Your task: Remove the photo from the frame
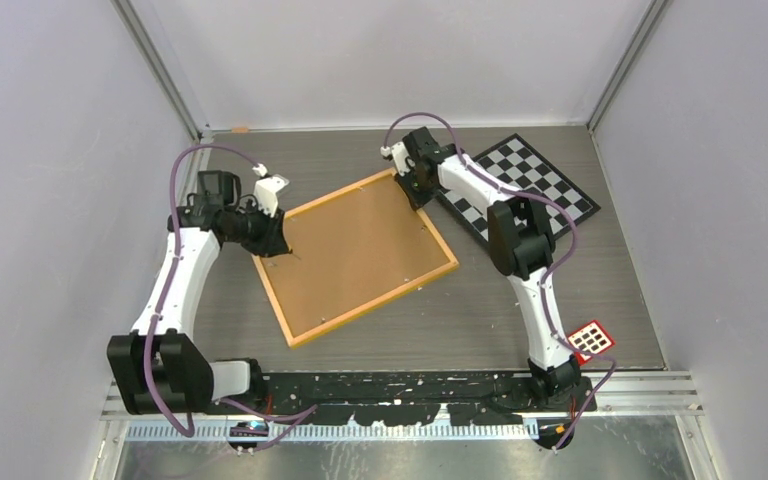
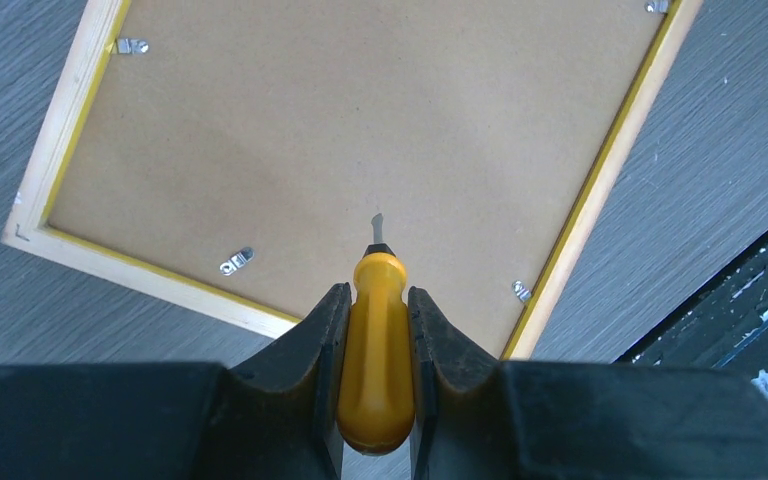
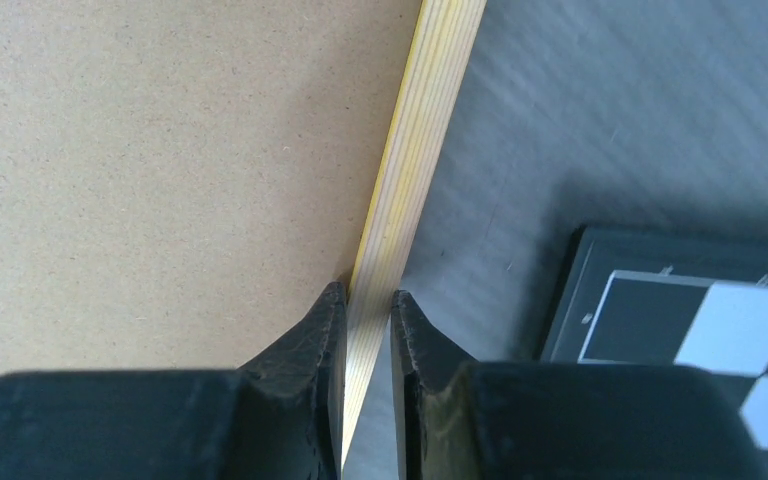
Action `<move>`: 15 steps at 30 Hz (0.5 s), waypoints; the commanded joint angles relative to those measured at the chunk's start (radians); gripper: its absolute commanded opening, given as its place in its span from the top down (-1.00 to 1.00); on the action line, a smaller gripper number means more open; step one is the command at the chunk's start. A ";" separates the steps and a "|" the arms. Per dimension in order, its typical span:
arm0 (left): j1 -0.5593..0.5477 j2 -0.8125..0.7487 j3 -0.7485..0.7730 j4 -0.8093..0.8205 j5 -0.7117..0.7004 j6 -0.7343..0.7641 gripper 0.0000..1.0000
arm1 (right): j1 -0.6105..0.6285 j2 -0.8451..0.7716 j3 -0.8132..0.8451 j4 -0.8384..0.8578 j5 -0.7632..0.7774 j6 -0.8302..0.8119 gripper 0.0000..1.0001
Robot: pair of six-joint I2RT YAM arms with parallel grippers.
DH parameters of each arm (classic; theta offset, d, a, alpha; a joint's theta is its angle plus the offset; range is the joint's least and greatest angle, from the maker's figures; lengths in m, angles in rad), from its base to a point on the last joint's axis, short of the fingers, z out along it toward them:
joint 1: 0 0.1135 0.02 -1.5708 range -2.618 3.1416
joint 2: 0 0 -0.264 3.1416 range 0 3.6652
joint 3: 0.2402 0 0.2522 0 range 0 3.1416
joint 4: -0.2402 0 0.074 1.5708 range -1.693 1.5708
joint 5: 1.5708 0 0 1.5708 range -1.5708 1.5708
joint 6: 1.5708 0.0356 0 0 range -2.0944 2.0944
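Note:
The frame (image 1: 375,305) lies face down mid-table, its brown backing board (image 1: 355,250) up, so the photo is hidden underneath. My left gripper (image 1: 275,245) hovers over the frame's left corner, shut on a yellow-handled screwdriver (image 2: 378,350). The screwdriver's metal tip (image 2: 377,225) points at the board. Small metal clips (image 2: 237,262) sit along the frame's border (image 2: 590,190). My right gripper (image 1: 418,190) is at the far right edge. In the right wrist view its fingers (image 3: 368,295) straddle the pale wooden border (image 3: 420,150) and pinch it.
A black-and-white checkerboard (image 1: 535,180) lies just right of the frame, close to my right gripper, and shows again as the checkerboard (image 3: 700,320) in the right wrist view. A red tag with white squares (image 1: 592,340) sits by the right arm's base. Walls close in on three sides.

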 commanded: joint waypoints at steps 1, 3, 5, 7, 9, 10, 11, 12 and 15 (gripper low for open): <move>0.003 -0.044 -0.012 -0.024 0.038 -0.026 1.00 | 0.039 0.010 0.068 0.076 -0.018 -0.296 0.80; 0.003 -0.054 -0.021 -0.029 0.038 -0.029 1.00 | 0.058 0.004 0.052 0.116 -0.009 -0.376 0.79; 0.003 -0.067 -0.029 -0.024 0.032 -0.042 1.00 | 0.073 0.002 0.064 0.142 0.000 -0.393 0.77; 0.003 -0.078 -0.032 -0.017 0.027 -0.053 1.00 | 0.078 0.000 0.103 0.142 0.015 -0.362 0.71; 0.004 -0.088 -0.034 -0.013 0.026 -0.059 1.00 | 0.078 -0.013 0.152 0.118 0.040 -0.303 0.34; 0.004 -0.092 -0.036 -0.011 0.026 -0.058 1.00 | 0.079 -0.028 0.172 0.107 0.047 -0.266 0.14; 0.004 -0.095 -0.042 -0.006 0.026 -0.058 1.00 | 0.080 -0.046 0.185 0.097 0.089 -0.228 -0.07; 0.005 -0.100 -0.047 0.002 0.026 -0.059 1.00 | 0.079 -0.072 0.192 0.082 0.101 -0.191 -0.23; 0.005 -0.113 -0.067 0.032 0.033 -0.070 1.00 | 0.078 -0.161 0.183 0.018 0.132 -0.069 -0.58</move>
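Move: The right hand still pinches the frame's right rail; the frame's middle lies roughly 23 cm to its left and 15 cm back, about level. The chessboard's middle is some 30 cm to its right and 5 cm ahead. From the left hand, holding the screwdriver, the frame's middle is about 15 cm to the right, 3 cm back and 14 cm below. Right hand drags the rail about 3 cm left, swinging counter-clockwise, then opens and lifts off some 5 cm. ##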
